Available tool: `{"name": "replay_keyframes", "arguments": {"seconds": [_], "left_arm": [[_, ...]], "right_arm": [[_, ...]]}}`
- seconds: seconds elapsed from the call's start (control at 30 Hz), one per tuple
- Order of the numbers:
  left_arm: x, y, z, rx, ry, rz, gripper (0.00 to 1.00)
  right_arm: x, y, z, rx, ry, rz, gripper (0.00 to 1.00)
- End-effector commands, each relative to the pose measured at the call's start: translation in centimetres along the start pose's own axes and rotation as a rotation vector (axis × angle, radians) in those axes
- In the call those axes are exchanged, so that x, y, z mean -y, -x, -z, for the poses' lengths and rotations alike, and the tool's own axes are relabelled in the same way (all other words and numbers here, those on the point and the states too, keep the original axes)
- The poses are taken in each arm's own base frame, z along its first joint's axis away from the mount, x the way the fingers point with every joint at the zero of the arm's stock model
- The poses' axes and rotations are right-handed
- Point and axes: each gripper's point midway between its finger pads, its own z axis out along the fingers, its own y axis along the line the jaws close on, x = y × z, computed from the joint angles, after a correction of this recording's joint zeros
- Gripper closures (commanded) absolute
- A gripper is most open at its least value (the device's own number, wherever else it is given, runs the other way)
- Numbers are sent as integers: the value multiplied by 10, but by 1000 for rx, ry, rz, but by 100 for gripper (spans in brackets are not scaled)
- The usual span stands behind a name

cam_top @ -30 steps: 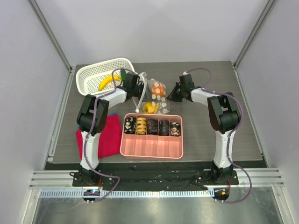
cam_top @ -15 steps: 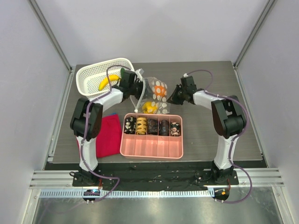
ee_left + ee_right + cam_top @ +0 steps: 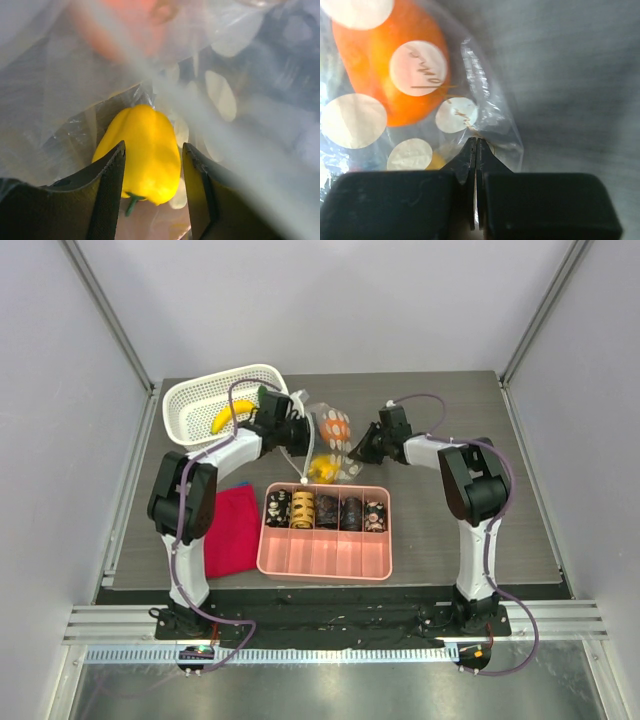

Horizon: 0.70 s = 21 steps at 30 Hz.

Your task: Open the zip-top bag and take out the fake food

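The clear zip-top bag (image 3: 338, 445) with cream spots lies at mid-table. It holds an orange piece (image 3: 335, 428) and a yellow toy pepper (image 3: 322, 470). My left gripper (image 3: 303, 437) reaches into the bag's left side. In the left wrist view, my left gripper (image 3: 153, 167) is open, with the yellow pepper (image 3: 145, 150) between its jaws and plastic all around. My right gripper (image 3: 356, 452) touches the bag's right side. In the right wrist view, my right gripper (image 3: 476, 142) is shut against the bag near its edge (image 3: 495, 125), next to the orange piece (image 3: 375, 75). A yellow banana (image 3: 226, 418) lies in the white basket (image 3: 190, 398).
A pink tray (image 3: 325, 568) with dark patterned cylinders in its back row stands just in front of the bag. A red cloth (image 3: 228, 530) lies to the tray's left. The white basket is at the back left, beside my left arm.
My left gripper has moved up slightly. The bag and my right gripper have shifted slightly left.
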Motion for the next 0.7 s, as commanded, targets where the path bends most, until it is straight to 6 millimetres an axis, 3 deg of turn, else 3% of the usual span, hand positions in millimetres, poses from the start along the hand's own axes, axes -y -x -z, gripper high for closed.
{"name": "replay_keyframes", "arguments": {"seconds": [0.0,0.1,0.13,0.27,0.37,0.4,0.43,0.53,0.6,0.67], "left_arm": [[7,12,-9,-10,-36,-44,51],[5,19,-21,-15,-49,-47,47],[7,22,-23,-11,-53,-48,46],[10,23,-28,-33,-75,-52,41],[11,18,-28,-54,-90,-60,37],[9,15,-27,-64,-85,-60,31],[10,16,-24,-62,-84,-67,30],[10,12,-20,-63,-80,-77,29],[12,11,-15,-68,-87,-87,28],[13,6,-12,-83,-97,-84,27]], "right_arm": [[-4,54,-7,142,-23,2,98],[-1,78,-17,190,-50,29,99],[8,81,-19,182,-80,25,99],[4,99,-25,171,-91,84,99],[-13,114,-15,164,-96,120,98],[-15,117,-9,166,-114,126,99],[-26,123,6,191,-110,137,99],[-27,119,30,185,-153,150,99],[-17,102,39,146,-176,146,98],[-23,90,55,134,-159,158,99]]}}
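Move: The yellow pepper in the open bag lies about 4 cm to the left hand's right, 2 cm back and 5 cm below. The orange food is some 12 cm farther out than the pepper and 4 cm to its right; the pink sectioned tray's middle is 18 cm nearer the base than the pepper, level with it sideways. From the right hand, the pepper is about 8 cm left, 5 cm back and 1 cm lower. Forward, right and down together, some 3 cm in all, the left hand works deeper into the bag onto the pepper, its fingers spreading from half to nearly three-quarters open around it. Meanwhile the shut right fingers run about 10 cm forward along the bag's outer side, drifting right, then rise and start drawing back, coming clear of the plastic. ##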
